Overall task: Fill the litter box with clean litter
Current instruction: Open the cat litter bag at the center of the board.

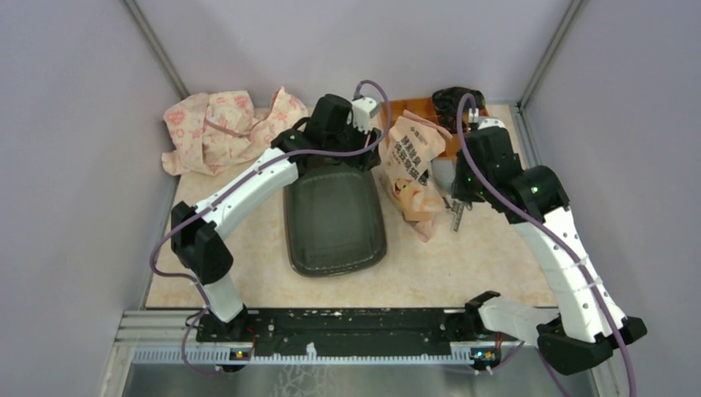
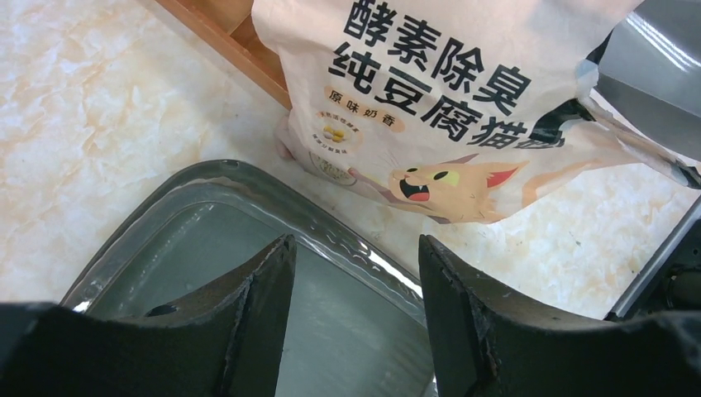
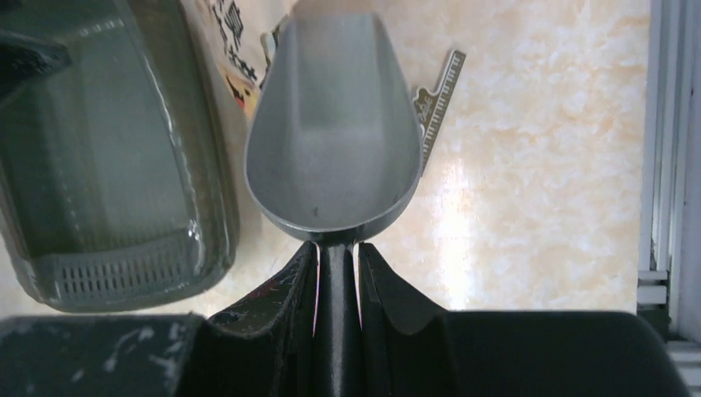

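Note:
The litter box (image 1: pixel 335 223), a dark shallow tray, lies mid-table and holds nothing; its rim (image 2: pixel 248 186) and its ribbed end (image 3: pixel 99 273) show in the wrist views. No clean litter shows in any view. My left gripper (image 1: pixel 364 136) hangs open over the box's far end (image 2: pixel 355 244), nothing between its fingers. Just beyond it stands a peach printed bag (image 1: pixel 413 165) with a cat picture (image 2: pixel 430 107). My right gripper (image 1: pixel 461 186) is shut on the handle of a grey metal scoop (image 3: pixel 335 141), whose empty bowl points toward the bag (image 3: pixel 227 50).
A crumpled pink printed bag (image 1: pixel 219 128) lies at the back left. An orange organiser tray (image 1: pixel 413 107) stands behind the upright bag. A small metal ruler-like piece (image 3: pixel 438 99) lies on the table under the scoop. Grey walls close in on three sides.

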You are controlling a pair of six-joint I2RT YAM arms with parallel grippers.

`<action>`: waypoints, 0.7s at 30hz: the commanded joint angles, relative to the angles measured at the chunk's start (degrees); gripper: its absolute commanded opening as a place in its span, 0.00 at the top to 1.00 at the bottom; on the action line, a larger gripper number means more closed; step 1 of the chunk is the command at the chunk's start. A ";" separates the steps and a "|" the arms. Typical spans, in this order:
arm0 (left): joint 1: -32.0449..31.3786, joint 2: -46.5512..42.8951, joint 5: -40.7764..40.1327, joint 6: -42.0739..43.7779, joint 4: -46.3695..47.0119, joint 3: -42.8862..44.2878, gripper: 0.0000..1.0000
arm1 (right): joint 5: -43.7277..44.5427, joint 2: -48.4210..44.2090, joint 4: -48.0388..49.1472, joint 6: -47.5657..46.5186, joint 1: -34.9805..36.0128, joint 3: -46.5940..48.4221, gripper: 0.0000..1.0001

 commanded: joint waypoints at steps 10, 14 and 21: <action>-0.38 -1.25 -2.54 -0.71 -3.56 4.24 0.39 | -12.74 -0.66 20.12 -0.44 -23.83 -15.43 1.00; -0.58 -0.98 -3.11 -0.54 -4.61 5.40 0.39 | -15.93 1.81 24.02 -0.44 -23.95 -21.28 1.00; -1.48 -0.47 -4.04 -0.72 -5.68 6.90 0.39 | -19.10 5.63 30.06 -0.64 -23.96 -29.76 1.00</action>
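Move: The right hand holds the scoop by its handle. From that hand, the litter bag's middle is about 15 cm ahead, 10 cm left and 19 cm lower; the small toothed ruler lies on the table roughly 7 cm ahead and 2 cm right, 26 cm below. The litter box's middle is some 30 cm left and 8 cm ahead. From the left hand, the bag is about 5 cm ahead, 14 cm right and 15 cm down. Swinging right about 7 cm, away from the bag, the right hand then sinks fast beside the bag's right side, ending some 14 cm lower and 4 cm farther forward, easing back left slightly on the way. It keeps its grip on the scoop while the wrist turns clockwise about 15 degrees and tips further down. The left hand, empty and open, rises about 2 cm. ##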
